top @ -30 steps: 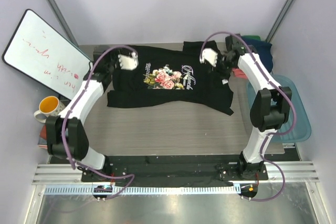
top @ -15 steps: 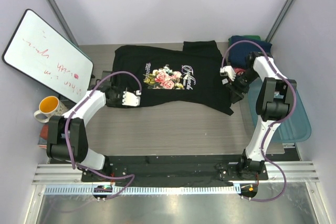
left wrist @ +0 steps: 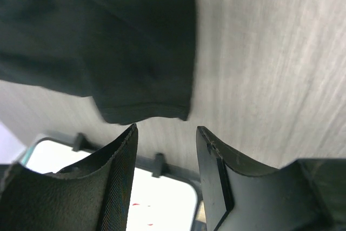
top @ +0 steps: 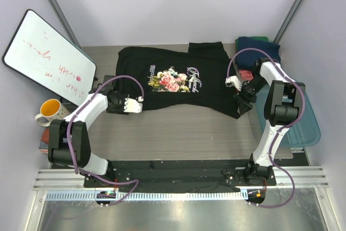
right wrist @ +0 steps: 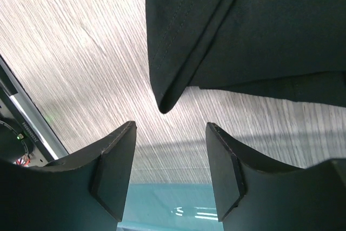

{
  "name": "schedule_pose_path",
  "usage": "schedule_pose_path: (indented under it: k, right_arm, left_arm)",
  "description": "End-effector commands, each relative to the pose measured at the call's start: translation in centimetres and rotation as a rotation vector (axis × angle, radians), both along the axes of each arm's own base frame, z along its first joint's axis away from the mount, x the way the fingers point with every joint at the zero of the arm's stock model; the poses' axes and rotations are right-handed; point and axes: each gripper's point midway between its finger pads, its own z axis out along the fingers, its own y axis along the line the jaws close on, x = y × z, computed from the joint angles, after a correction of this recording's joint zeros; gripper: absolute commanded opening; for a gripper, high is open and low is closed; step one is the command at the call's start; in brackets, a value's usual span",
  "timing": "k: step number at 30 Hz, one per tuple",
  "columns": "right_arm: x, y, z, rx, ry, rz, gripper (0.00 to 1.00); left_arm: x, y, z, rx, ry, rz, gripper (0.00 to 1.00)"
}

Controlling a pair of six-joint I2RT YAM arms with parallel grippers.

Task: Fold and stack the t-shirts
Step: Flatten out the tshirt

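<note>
A black t-shirt (top: 178, 79) with a pink rose print and white lettering lies spread face up on the table. Low over its near left hem corner hangs my left gripper (top: 127, 105), open; in the left wrist view that corner (left wrist: 151, 113) lies just past the empty fingertips (left wrist: 130, 133). At the shirt's right edge my right gripper (top: 239, 91) is also open. The pointed cloth corner (right wrist: 165, 104) sits just ahead of its bare fingers (right wrist: 127, 133). More t-shirts, a navy one (top: 258, 44) and a strip of red one (top: 247, 74), are piled at the back right.
A translucent blue tub (top: 300, 120) stands at the right edge of the table and shows between the right fingers (right wrist: 167, 209). A whiteboard (top: 46, 55) leans at the left, beyond the left fingers (left wrist: 135, 198). A mug (top: 50, 111) stands below the whiteboard.
Both grippers have come from the shirt's far side toward me, the left to its near hem corner, the right to its near sleeve. The shirt itself lies as before.
</note>
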Motion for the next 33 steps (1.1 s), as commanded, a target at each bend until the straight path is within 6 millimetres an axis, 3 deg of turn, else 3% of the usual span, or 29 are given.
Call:
schedule_pose_path:
  k: [1,8,17,22,28,33]
  right_arm:
    - [-1.8,-0.1,3.1,0.002,0.007,0.019,0.60]
    - [-1.1,0.2,3.6,0.016,-0.011,0.000,0.60]
    - [-1.1,0.3,4.1,0.021,-0.020,-0.005,0.60]
    - [-1.2,0.1,4.1,0.010,-0.019,-0.003,0.60]
    - [-1.0,-0.2,4.2,-0.007,-0.026,0.007,0.60]
    - [-0.5,-0.2,4.3,-0.004,-0.030,0.002,0.60]
  left_arm:
    - [-0.5,1.6,-1.1,0.047,-0.007,0.017,0.47]
    - [0.1,4.2,-3.7,0.101,-0.016,0.077,0.46]
    - [1.7,4.8,-6.4,0.099,0.018,0.123,0.42]
    - [1.7,4.5,-6.1,0.080,0.040,0.128,0.41]
    - [-0.5,3.4,-4.6,0.023,0.128,0.091,0.45]
    - [-0.5,3.1,-4.2,0.011,0.123,0.079,0.45]
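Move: Just outside and below the left hand lies the t-shirt's near-left corner, about 4 cm to its left, 1 cm ahead and 6 cm down. The rose print is some 15 cm ahead and 24 cm to the right of that hand; the whiteboard's near corner stands roughly 16 cm to its left, level with it. From the right hand the near-left corner is about 60 cm to the left and 3 cm farther out. Sinking about 5 cm to table height and shifting left, the left hand drops beside the t-shirt's near-left corner with its fingers held half open. Once low, it slides about 4 cm forward along the sleeve edge, then turns back by some 2 cm, ending with the forward fingertip touching the stitched edge. The right hand, open and empty, rises about 1.5 cm. ##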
